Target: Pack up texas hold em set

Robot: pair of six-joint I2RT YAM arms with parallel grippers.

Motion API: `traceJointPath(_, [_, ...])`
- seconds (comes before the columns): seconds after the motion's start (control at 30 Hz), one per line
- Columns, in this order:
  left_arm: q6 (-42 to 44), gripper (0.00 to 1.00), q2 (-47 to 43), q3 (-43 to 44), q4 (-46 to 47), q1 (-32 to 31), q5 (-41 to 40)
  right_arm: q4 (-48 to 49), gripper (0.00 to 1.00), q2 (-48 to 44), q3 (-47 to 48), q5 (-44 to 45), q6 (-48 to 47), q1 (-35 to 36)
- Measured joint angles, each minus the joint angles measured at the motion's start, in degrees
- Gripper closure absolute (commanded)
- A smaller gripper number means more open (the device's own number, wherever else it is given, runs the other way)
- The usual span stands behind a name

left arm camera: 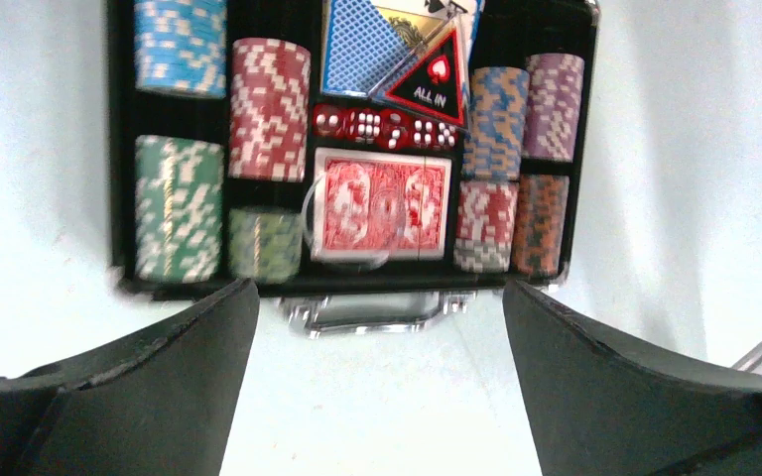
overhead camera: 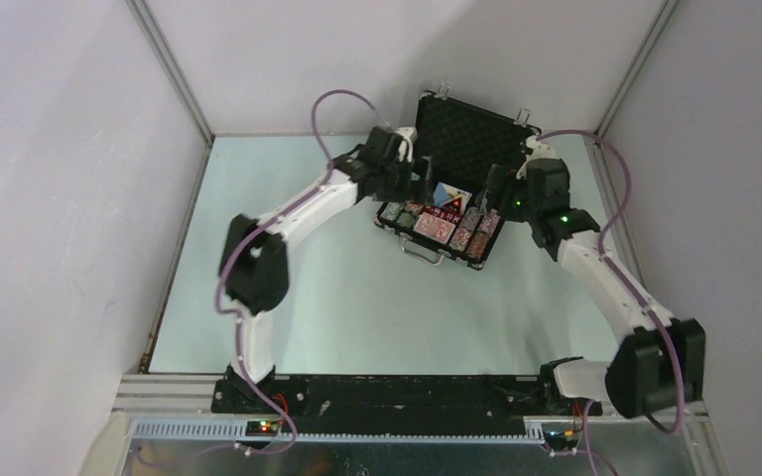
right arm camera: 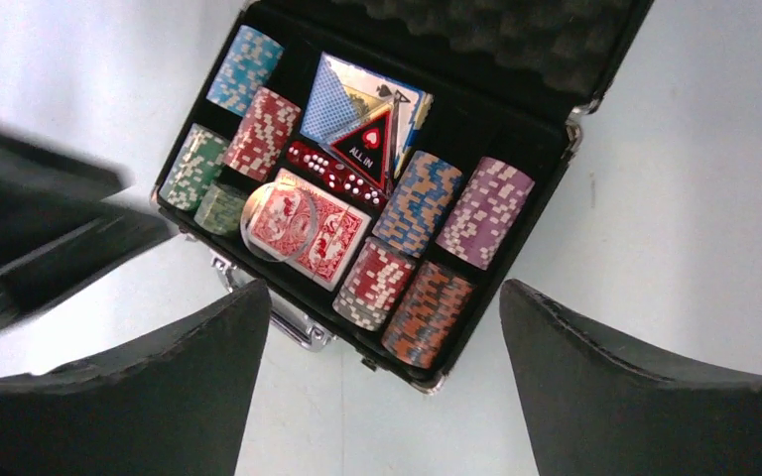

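The texas hold em set is a black foam-lined briefcase [overhead camera: 466, 129] lying open at the back of the table, its lid [right arm camera: 516, 30] upright. In it lie chip stacks: green [left arm camera: 179, 203], red and white [left arm camera: 268, 109], blue [left arm camera: 181, 45] and others. Between them are a red deck [left arm camera: 397, 198] with a clear round button [left arm camera: 342, 226] on it, a blue deck [left arm camera: 357, 45], a black "ALL IN" triangle [left arm camera: 435, 79] and red dice [left arm camera: 382, 126]. My left gripper [left arm camera: 379, 377] is open and empty above the case's left end. My right gripper [right arm camera: 382, 387] is open and empty too, above the case's right side, toward the back.
Pale walls close in the table on three sides, with a metal post in each back corner [overhead camera: 174, 74]. My left gripper [right arm camera: 40, 238] shows blurred at the left of the right wrist view, close to the case's left end. Both arm bases stand at the near edge [overhead camera: 407, 392].
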Motion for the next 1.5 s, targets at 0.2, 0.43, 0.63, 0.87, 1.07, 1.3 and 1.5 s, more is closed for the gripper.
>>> traceJointPath(0.2, [3.26, 0.0, -20.7, -16.68, 1.53, 1.44, -2.05, 5.27, 0.6, 12.24, 1.77, -0.98, 7.8, -0.44])
traceJointPath(0.43, [4.96, 0.0, -35.54, -30.49, 5.18, 2.43, -4.22, 14.51, 0.82, 24.92, 6.08, 4.46, 13.77, 1.18])
traceJointPath(0.63, [6.78, 0.0, -40.72, -38.29, 5.46, 2.43, -7.21, 17.75, 1.0, 34.58, 14.32, 8.52, 14.99, 3.8])
traceJointPath(0.87, [7.82, 0.0, -43.82, -40.33, 5.42, 2.67, -10.14, 16.5, 1.0, 44.22, 24.13, 8.94, 17.11, 4.33])
traceJointPath(1.07, [8.39, 0.0, -44.94, -41.29, 5.35, 3.13, -11.39, 13.4, 1.0, 49.33, 26.32, 9.51, 16.5, 3.85])
traceJointPath(1.3, [9.44, 0.0, -44.94, -41.29, 5.35, 3.72, -11.8, 12.26, 1.0, 49.96, 26.8, 8.9, 15.65, 3.23])
traceJointPath(1.5, [10.4, 0.0, -44.65, -40.89, 5.14, 4.31, -11.82, 9.73, 1.0, 50.36, 28.41, 8.55, 15.58, 3.23])
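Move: From my right hand the blue card box lies about 13 cm ahead, 8 cm to the left and 16 cm below; the lid hinge runs some 4 cm beyond it. On the box's near part rests the All In triangle, some 11 cm ahead and 8 cm left of my hand. The blue-orange chips are about 6 cm ahead and 4 cm left, all similarly low. From my left hand the box lies roughly 8 cm ahead, 6 cm right, 10 cm down. I shut my empty right fingers as I swing that hand forward some 16 cm, down about 15 and a little left, between the raised lid and the card box, dropping steeply at the end until the closed tips seem to rest on the box's far edge. They turn clockwise and tip down slightly. My open left hand clears out of the case, about 15 cm left, 10 back and 6 up. ##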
